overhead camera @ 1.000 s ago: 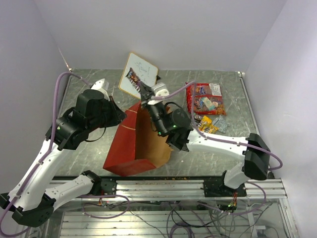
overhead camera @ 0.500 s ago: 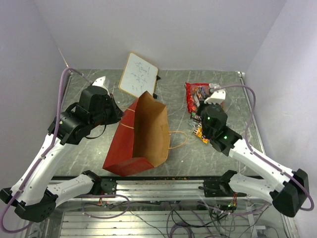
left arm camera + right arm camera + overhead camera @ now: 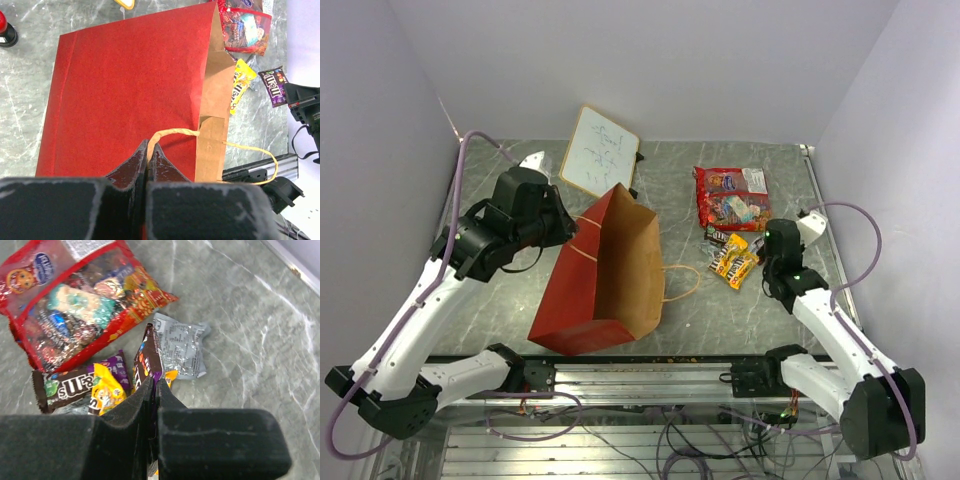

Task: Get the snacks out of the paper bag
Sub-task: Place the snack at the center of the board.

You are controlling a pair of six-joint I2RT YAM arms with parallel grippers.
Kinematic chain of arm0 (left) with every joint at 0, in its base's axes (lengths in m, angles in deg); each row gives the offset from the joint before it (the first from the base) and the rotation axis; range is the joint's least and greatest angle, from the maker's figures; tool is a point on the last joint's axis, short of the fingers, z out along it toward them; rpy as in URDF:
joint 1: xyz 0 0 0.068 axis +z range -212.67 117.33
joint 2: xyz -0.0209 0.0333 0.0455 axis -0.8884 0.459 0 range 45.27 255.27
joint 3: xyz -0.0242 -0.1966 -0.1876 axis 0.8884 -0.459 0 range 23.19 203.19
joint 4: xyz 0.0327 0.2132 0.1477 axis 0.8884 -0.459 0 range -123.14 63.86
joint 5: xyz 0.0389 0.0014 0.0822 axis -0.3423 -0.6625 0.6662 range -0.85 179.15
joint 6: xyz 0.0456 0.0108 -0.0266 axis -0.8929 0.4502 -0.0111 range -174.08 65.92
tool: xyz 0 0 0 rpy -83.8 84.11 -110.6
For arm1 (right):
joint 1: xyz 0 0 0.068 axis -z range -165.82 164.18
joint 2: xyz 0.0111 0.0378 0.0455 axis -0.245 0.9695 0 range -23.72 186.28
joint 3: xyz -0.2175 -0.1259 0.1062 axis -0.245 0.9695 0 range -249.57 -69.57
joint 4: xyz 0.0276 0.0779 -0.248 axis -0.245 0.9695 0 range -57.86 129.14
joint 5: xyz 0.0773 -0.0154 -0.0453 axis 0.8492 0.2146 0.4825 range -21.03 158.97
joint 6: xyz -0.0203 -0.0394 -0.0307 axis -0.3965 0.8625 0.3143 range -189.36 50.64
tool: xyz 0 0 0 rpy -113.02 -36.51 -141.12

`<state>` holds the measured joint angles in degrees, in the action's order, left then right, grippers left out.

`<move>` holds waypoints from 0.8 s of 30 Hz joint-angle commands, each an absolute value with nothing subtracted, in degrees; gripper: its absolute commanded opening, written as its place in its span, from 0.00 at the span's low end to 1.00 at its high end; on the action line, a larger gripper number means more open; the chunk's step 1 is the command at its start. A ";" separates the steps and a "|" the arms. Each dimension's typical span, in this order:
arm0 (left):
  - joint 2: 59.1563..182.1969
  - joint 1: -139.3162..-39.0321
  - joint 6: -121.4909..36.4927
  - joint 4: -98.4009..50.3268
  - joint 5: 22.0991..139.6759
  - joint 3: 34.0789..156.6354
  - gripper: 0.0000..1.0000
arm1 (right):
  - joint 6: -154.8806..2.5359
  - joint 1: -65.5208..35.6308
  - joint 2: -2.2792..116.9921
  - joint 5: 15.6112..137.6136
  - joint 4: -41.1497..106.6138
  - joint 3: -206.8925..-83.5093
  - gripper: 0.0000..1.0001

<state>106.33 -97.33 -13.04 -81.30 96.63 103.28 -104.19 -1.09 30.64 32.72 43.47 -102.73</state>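
Observation:
The paper bag (image 3: 585,290), red outside and brown inside, lies on its side with its mouth facing up and right; it also fills the left wrist view (image 3: 125,85). My left gripper (image 3: 149,145) is shut on its tan handle (image 3: 172,132), at the bag's upper left edge (image 3: 570,235). The snacks lie to the right of the bag: a large red candy bag (image 3: 730,195) (image 3: 75,305), yellow (image 3: 105,390), brown (image 3: 62,387) and silver (image 3: 182,347) packets. My right gripper (image 3: 154,382) is shut on a dark brown-purple packet (image 3: 150,352) over this pile (image 3: 735,262).
A white whiteboard (image 3: 600,150) leans at the back, just behind the bag. A red-and-black marker cap (image 3: 5,30) stands left of the bag. The bag's second handle loop (image 3: 680,283) lies on the table. Metal rails (image 3: 650,375) run along the near edge.
My right arm has swung from above the bag's mouth over to the right with the dark packet, down to the snack pile. The left gripper kept hold of the handle and shifted slightly.

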 commanded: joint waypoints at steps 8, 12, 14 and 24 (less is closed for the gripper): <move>103.13 -97.21 -13.11 -79.59 93.85 101.76 0.07 | -117.14 6.10 33.04 44.72 42.96 -96.83 0.00; 101.65 -97.22 -13.30 -79.39 93.57 101.79 0.07 | -119.35 6.10 33.15 47.50 41.63 -94.95 0.00; 100.60 -97.22 -13.28 -78.77 93.54 101.25 0.07 | -120.28 6.14 32.58 48.47 42.68 -94.44 0.00; 97.47 -97.22 -13.54 -76.31 92.39 97.94 0.07 | -118.13 6.12 28.15 50.18 51.78 -94.94 0.39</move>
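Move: The right hand already grips the brown M&M's packet by one end. Its landing spot, the nearer yellow packet, is about 9 cm below, some 4 cm back and 4 cm left. The other yellow packet lies about 10 cm left and 1 cm farther out; the silver packet is about 4 cm ahead and 1 cm right; the big red snack bag is 17 cm ahead, 8 cm left. From the left hand the spot is roughly 50 cm right, 3 cm ahead, 25 cm below. The right fingers, pinching the brown M&M's packet, lay it onto the nearer yellow packet and let go, opening about a third. The hand sinks some 8 cm while drawing back 3.5 cm, straying a little right and then left, its left side rolling up about 20 degrees. The left hand keeps hold of the paper bag's handle, easing back and up a few centimetres. ##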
